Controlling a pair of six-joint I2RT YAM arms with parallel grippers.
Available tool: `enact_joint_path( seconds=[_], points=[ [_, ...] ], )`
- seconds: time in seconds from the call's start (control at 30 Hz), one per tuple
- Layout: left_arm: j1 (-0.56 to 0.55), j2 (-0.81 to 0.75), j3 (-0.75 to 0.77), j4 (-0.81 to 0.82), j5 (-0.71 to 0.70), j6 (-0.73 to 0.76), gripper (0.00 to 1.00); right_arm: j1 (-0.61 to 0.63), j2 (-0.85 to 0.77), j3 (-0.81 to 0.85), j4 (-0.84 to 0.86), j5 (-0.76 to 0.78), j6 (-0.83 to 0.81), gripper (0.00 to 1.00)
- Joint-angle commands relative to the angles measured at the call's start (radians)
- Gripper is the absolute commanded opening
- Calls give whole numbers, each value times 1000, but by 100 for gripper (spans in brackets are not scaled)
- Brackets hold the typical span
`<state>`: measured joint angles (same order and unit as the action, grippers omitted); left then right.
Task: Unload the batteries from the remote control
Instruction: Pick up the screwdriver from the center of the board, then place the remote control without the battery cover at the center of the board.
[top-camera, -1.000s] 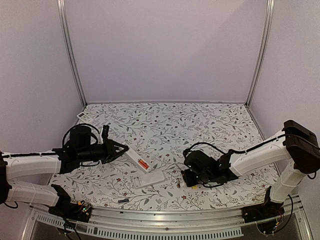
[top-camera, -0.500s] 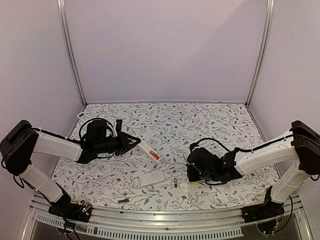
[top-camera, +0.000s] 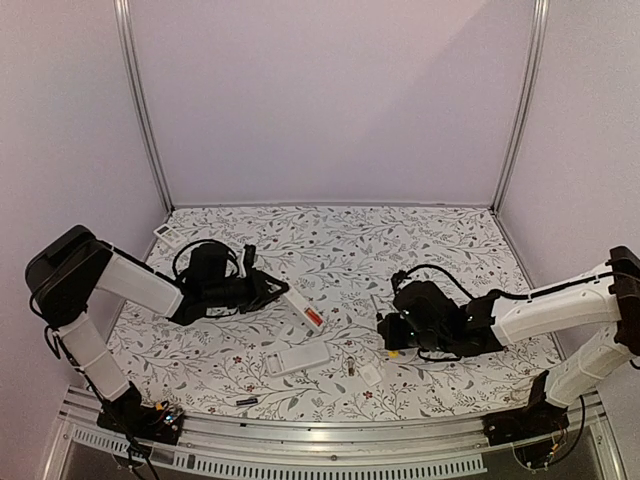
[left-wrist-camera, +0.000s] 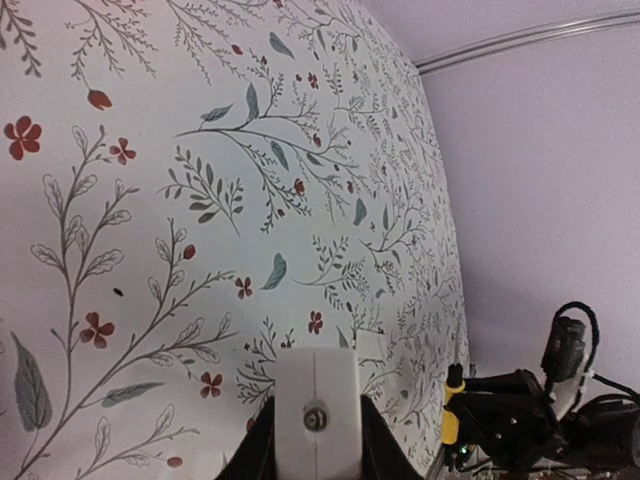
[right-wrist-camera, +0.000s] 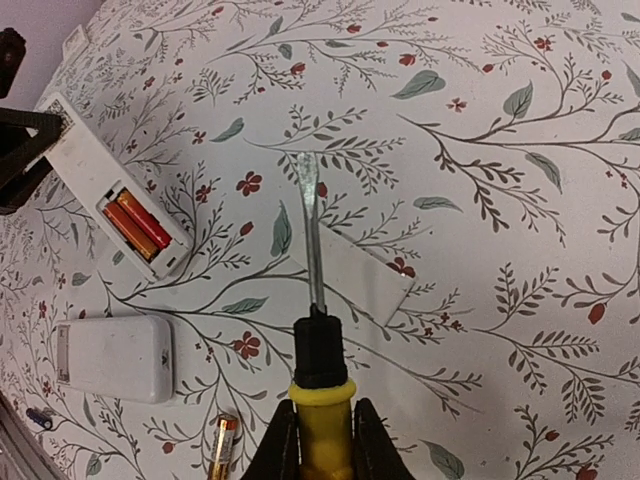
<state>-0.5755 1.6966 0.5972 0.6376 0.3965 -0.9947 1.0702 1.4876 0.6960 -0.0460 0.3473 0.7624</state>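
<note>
My left gripper (top-camera: 272, 291) is shut on one end of a white remote control (top-camera: 300, 308), held over the table's left centre. Its open compartment faces up and shows two red-orange batteries (right-wrist-camera: 135, 225). In the left wrist view the remote's end (left-wrist-camera: 315, 400) fills the gap between the fingers. My right gripper (right-wrist-camera: 322, 430) is shut on the yellow handle of a screwdriver (right-wrist-camera: 318, 350), its blade pointing toward the back. One loose battery (right-wrist-camera: 222, 445) lies on the table below the screwdriver, and a dark one (top-camera: 246, 401) lies near the front edge.
A second white remote (top-camera: 297, 358) lies flat at centre front. A flat white cover plate (right-wrist-camera: 355, 270) lies under the screwdriver's shaft. Another small white piece (top-camera: 166, 233) sits at the back left corner. Metal posts and walls bound the table.
My left arm has swung to the right and away, carrying the remote toward the table's middle. The right gripper has shifted slightly right and back with the screwdriver.
</note>
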Motion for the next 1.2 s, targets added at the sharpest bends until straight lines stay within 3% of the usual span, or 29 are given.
enact_joint_path(
  seconds=[0.0,0.1,0.23,0.47,0.67,0.97,1.17],
  points=[
    [16,-12,-5,-73,-26,46,36,-4,-113,-44,93,-67,-37,2],
    [13,-68,-18,-186,-87,85,63,-6,-168,-56,127,-125,-68,2],
    [8,-179,-45,-331,-167,122,83,-12,-221,-62,138,-185,-90,2],
    [-29,-445,-96,-514,-238,116,89,-16,-238,-59,147,-246,-124,2],
    [-166,-600,-87,-583,-207,65,89,-15,-212,-25,154,-331,-168,1],
    [-380,-562,-1,-466,-147,-44,90,47,-159,65,124,-371,-224,0],
    [-423,-507,53,-407,-128,-69,90,80,-121,116,118,-388,-237,0]
  ],
)
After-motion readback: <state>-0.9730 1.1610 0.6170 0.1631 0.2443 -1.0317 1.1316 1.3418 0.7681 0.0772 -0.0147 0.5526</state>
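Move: The left hand still grips the upper end of the remote control, whose middle is about 5 cm to its right, 2 cm back and 4 cm below. The screwdriver, still in the right fingers, lies some 20 cm to the left hand's right, 8 cm back and 1 cm below. From the right hand the remote is roughly 18 cm left, 6 cm ahead and 3 cm lower; the emptied remote is 19 cm left and 3 cm back, the loose battery 8 cm left and 5 cm back, both about 6 cm below. Opening wide, the left hand lets go of the remote while dipping slightly and shifting left, then rises about 11 cm and swings back and to the right towards the screwdriver. Upwards first, then left and back, the right hand brings the screwdriver some 10 cm higher towards the left hand, turning about 30 degrees counter-clockwise and keeping its grip. ##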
